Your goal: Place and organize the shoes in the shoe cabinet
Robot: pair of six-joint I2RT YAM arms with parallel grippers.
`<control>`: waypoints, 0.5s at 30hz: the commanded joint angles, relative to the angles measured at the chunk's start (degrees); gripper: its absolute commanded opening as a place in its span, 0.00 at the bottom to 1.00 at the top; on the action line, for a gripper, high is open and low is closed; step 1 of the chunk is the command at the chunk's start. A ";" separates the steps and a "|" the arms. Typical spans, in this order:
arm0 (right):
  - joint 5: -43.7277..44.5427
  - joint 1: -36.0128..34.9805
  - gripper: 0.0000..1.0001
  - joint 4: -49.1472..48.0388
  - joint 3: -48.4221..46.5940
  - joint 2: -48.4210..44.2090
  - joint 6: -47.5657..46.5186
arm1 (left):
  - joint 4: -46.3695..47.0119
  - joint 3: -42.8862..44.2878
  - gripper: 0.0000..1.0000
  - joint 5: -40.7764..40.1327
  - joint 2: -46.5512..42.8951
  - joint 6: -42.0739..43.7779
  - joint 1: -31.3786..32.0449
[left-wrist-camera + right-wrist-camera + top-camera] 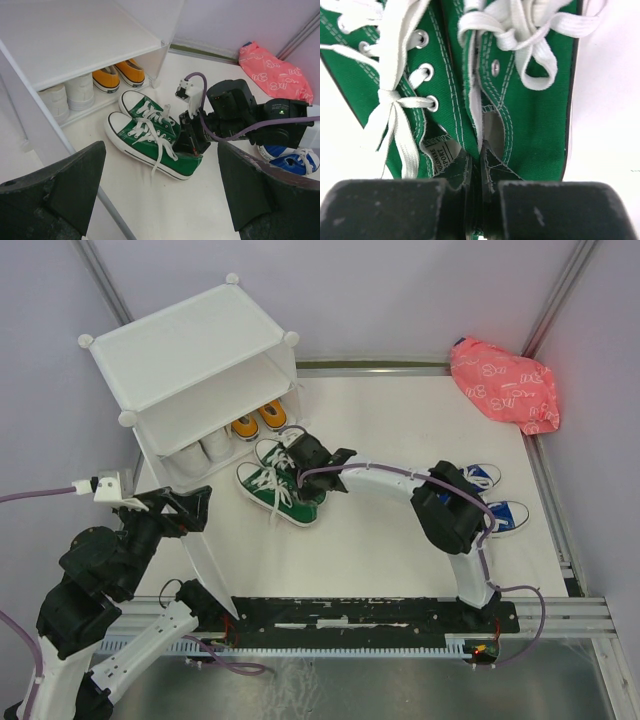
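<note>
Two green shoes [278, 490] [150, 140] [530, 90] lie side by side on the table in front of the shoe cabinet [190, 340] [75, 40]. My right gripper [312, 462] [192, 142] [481, 165] is shut on their two inner collars, pinching them together at the heel end. On the cabinet's bottom level stand the orange shoes [258, 420] [119, 76] and the white shoes [205, 450] [67, 95]. The blue shoes [500, 502] [292, 161] lie at the right, partly hidden by the right arm. My left gripper [185, 505] [160, 165] hangs open and empty by the cabinet's front left corner.
A pink patterned bag [505, 385] [275, 72] lies at the back right corner. The cabinet's near side panel [205, 550] stands just beside my left gripper. Metal frame rails run along the table's back and right edges.
</note>
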State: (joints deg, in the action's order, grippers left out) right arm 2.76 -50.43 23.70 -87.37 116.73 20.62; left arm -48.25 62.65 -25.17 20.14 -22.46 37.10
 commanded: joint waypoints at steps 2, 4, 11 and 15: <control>5.50 0.35 0.38 -2.46 -3.04 -0.78 -0.62 | -6.06 0.38 0.99 0.59 0.95 -1.19 -0.08; 6.46 0.10 0.52 -2.67 -1.38 -2.08 -1.34 | -6.02 0.29 0.99 0.48 1.05 -1.10 -0.10; 3.16 -1.47 0.63 -1.78 -0.32 -6.44 -7.01 | -4.99 -0.34 0.99 1.52 1.66 -0.96 -0.10; 0.53 -2.37 0.66 -1.43 -0.69 -7.63 -9.88 | -4.92 -0.51 0.99 1.51 1.47 -1.16 -0.10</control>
State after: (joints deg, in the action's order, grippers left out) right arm 4.75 -52.03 23.77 -87.26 113.56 15.05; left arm -48.29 62.74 -24.91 20.49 -22.46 37.10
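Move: The right fingers are shut on the adjoining inner walls of the green shoes near the heels; the pair's middle lies about 3 cm ahead, 5 cm left and 2 cm lower. The orange shoes on the bottom shelf are some 18 cm ahead and 12 cm left, the white shoes about 11 cm ahead and 25 cm left. From the left hand the green pair is roughly 18 cm ahead, 11 cm right and 31 cm below. The right fingers open over halfway, letting go of the green shoes' inner walls, then rise about 3 cm. ##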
